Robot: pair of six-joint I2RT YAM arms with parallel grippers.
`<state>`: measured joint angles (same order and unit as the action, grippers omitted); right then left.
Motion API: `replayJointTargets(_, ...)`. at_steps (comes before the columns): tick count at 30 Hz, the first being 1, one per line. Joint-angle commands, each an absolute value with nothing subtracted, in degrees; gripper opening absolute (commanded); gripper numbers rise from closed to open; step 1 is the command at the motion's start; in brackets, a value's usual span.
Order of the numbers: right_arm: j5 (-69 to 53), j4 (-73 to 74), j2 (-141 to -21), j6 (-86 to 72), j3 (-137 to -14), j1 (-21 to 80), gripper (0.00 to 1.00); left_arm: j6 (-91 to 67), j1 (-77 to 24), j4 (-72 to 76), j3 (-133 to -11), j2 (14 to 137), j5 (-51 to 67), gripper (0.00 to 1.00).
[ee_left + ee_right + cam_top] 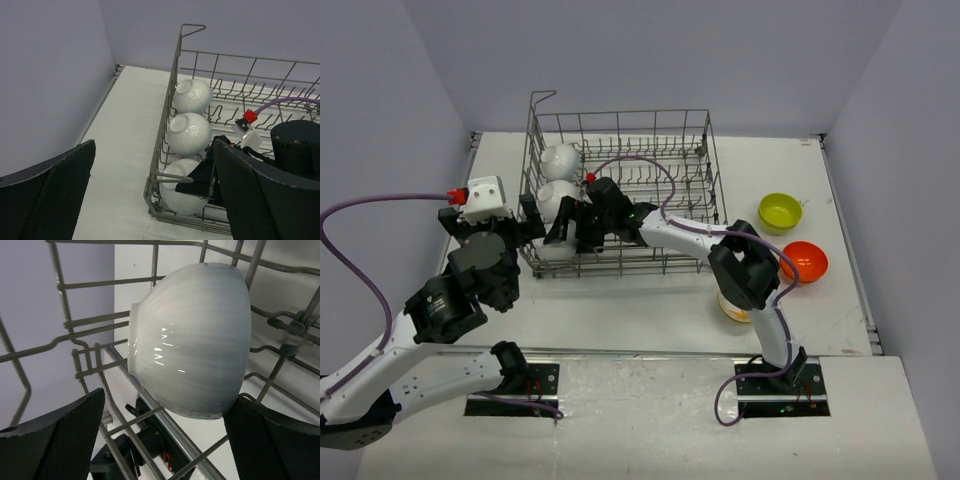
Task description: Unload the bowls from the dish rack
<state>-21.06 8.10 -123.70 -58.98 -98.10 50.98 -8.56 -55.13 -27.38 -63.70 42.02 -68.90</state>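
Note:
The grey wire dish rack point(620, 114) holds three white bowls standing on edge along its left side: a far one point(561, 158), a middle one point(556, 194) and a near one point(554, 248). My right gripper point(563, 228) reaches inside the rack, open, its jaws either side of the near white bowl point(192, 340); its right finger point(272, 440) is close to the rim. My left gripper point(528, 226) is held open and nearly level, high up and well short of the rack's near-left corner point(156, 186). In the left wrist view the bowls point(189, 133) line up behind that corner.
A yellow-green bowl point(780, 211) and an orange bowl point(805, 261) sit on the table right of the rack. A cream bowl point(732, 309) is partly hidden under my right arm. A purple cable point(632, 160) arches over the rack. Walls close in on the left and back.

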Motion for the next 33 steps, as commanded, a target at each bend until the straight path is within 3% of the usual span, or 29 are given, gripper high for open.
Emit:
replayJointTargets(1, -23.6, 0.8, -122.2, -61.4, -95.8, 51.3, 0.95, -7.6, -54.6, -25.1, -62.9, 42.1, -68.6, 1.0)
replayJointTargets(26, -28.6, -18.5, -120.9, -65.9, -87.1, 51.0, 0.83, -6.7, -53.8, -24.2, -62.4, 43.1, -66.3, 1.0)
replayJointTargets(30, -29.8, -22.7, -121.5, -67.1, -86.0, 50.9, 0.75, -6.8, -53.7, -24.3, -62.3, 42.8, -66.2, 1.0)
replayJointTargets(33, -30.1, -24.6, -121.2, -67.1, -85.1, 50.9, 0.74, -6.6, -53.6, -24.0, -62.2, 42.8, -65.6, 1.0)
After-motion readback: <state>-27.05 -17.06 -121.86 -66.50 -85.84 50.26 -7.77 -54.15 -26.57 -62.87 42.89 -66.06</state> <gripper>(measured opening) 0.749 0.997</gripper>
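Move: The front white bowl lies at the right hand's fingers, its middle about 4 cm to the left, 1 cm back and 2 cm below the hand, its mouth facing the hand. The middle white bowl stands roughly 9 cm ahead and 4 cm left of the hand, the far white bowl some 18 cm ahead and 3 cm left. From the left hand, the front bowl lies around 9 cm ahead, 6 cm right and 28 cm below. The right hand keeps its lower finger at the rim of the front bowl while the upper one stays over the outside of its wall; the gap narrows by about a fifth, starting to enclose the wall. The hand dips slightly, then rises to end about 2 cm higher, its left-pointing fingertips tilting up some 15 degrees. ##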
